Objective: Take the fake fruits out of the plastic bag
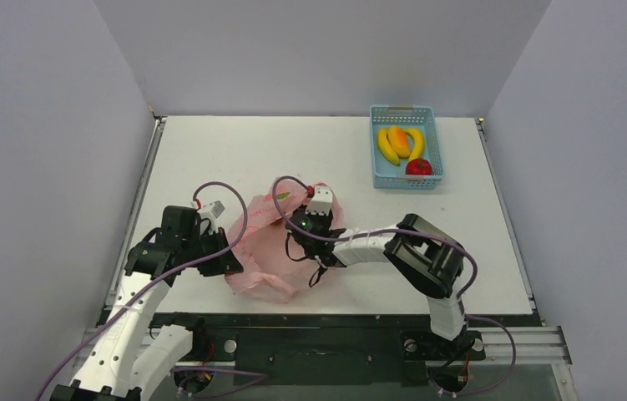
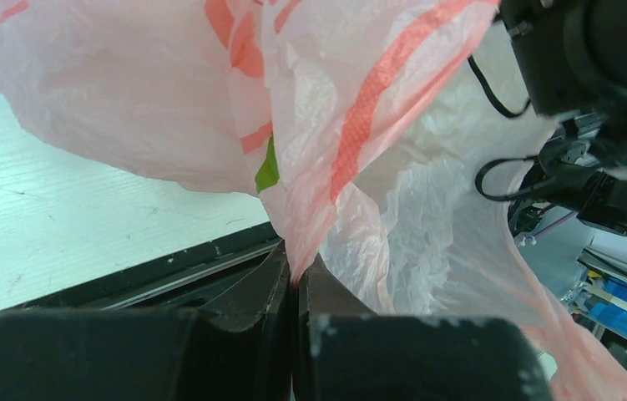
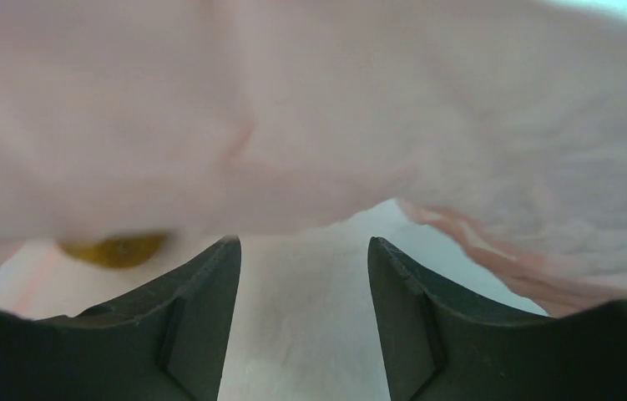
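Observation:
The pink plastic bag (image 1: 264,269) lies crumpled at the table's front middle. My left gripper (image 2: 295,271) is shut on a pinched fold of the bag (image 2: 351,125) and holds it up at the bag's left side (image 1: 230,261). My right gripper (image 3: 303,246) is inside the bag, jaws open with only bag film between them. A small brown-yellow fruit (image 3: 113,249) lies blurred just left of its left finger (image 3: 201,309). Two yellow bananas (image 1: 387,147), an orange mango-like fruit (image 1: 399,139) and a red apple (image 1: 418,167) are outside the bag.
Those fruits lie in a light-blue slotted basket (image 1: 404,109) at the back right of the white table. The right arm (image 1: 376,242) reaches leftward across the table's front. Purple cables loop over both arms. Grey walls enclose the table.

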Available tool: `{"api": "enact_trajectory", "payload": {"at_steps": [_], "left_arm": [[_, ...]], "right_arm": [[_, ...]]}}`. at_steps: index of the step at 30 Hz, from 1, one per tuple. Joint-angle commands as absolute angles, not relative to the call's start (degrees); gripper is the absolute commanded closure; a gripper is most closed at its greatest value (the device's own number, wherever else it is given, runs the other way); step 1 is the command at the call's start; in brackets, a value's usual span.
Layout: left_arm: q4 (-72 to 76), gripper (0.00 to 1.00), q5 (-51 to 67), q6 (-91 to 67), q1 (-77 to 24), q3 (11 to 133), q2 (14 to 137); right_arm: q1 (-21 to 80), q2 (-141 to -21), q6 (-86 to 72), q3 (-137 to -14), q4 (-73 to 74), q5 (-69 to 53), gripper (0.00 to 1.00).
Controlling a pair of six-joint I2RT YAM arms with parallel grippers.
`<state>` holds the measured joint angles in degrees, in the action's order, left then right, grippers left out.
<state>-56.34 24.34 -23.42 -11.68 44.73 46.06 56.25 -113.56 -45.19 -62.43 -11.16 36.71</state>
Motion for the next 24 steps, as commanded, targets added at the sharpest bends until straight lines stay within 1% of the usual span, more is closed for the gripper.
{"api": "enact_trajectory", "payload": {"at_steps": [1, 5, 9, 12, 15, 24], "left_arm": [[-57.27, 1.0, 25.06, -21.85, -12.23, 45.85, 45.48], [-55.36, 1.0, 25.3, -22.5, -12.79, 43.88, 45.65], [-54.69, 1.0, 25.39, -22.89, -13.55, 43.11, 46.27], [-54.32, 1.0, 25.15, -23.04, -14.27, 42.77, 46.32], [-54.14, 1.0, 25.2, -23.04, -14.4, 42.8, 46.49], [-53.78, 1.0, 25.81, -23.02, -14.46, 42.51, 46.53]], "right_arm": [[59.69, -105.24, -44.48, -55.75, -16.48, 41.28, 0.45], [61.6, -105.26, -39.92, -53.13, -26.21, 37.33, 0.4], [62.0, -106.98, -40.24, -57.47, -26.51, 36.44, 0.32], [62.01, -109.64, -41.03, -60.33, -25.28, 37.53, 0.29], [61.74, -111.87, -41.25, -64.69, -23.38, 38.44, 0.28], [62.09, -119.21, -39.02, -72.67, -25.35, 35.26, 0.26]]}}
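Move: The orange, half hidden in the bag, lies roughly 11 cm to the right hand's left and some 6 cm farther out, about level with the fingertips. The bag's loose upper flap hangs about 4 cm ahead and 5 cm above that hand. The bag rim in the left fingers is about 18 cm back, 18 cm left and 10 cm higher. From the left hand, the orange is about 23 cm ahead, 7 cm right and 11 cm below. The orange is what the right hand seeks: the hand first draws back some 4 cm while rising, then swings about 9 cm left and a little forward again under the flap, ending higher, tipped slightly up and turned leftward as its half-open fingers spread wider. The left keeps its pinch on the rim, easing back and down a couple of centimetres. ##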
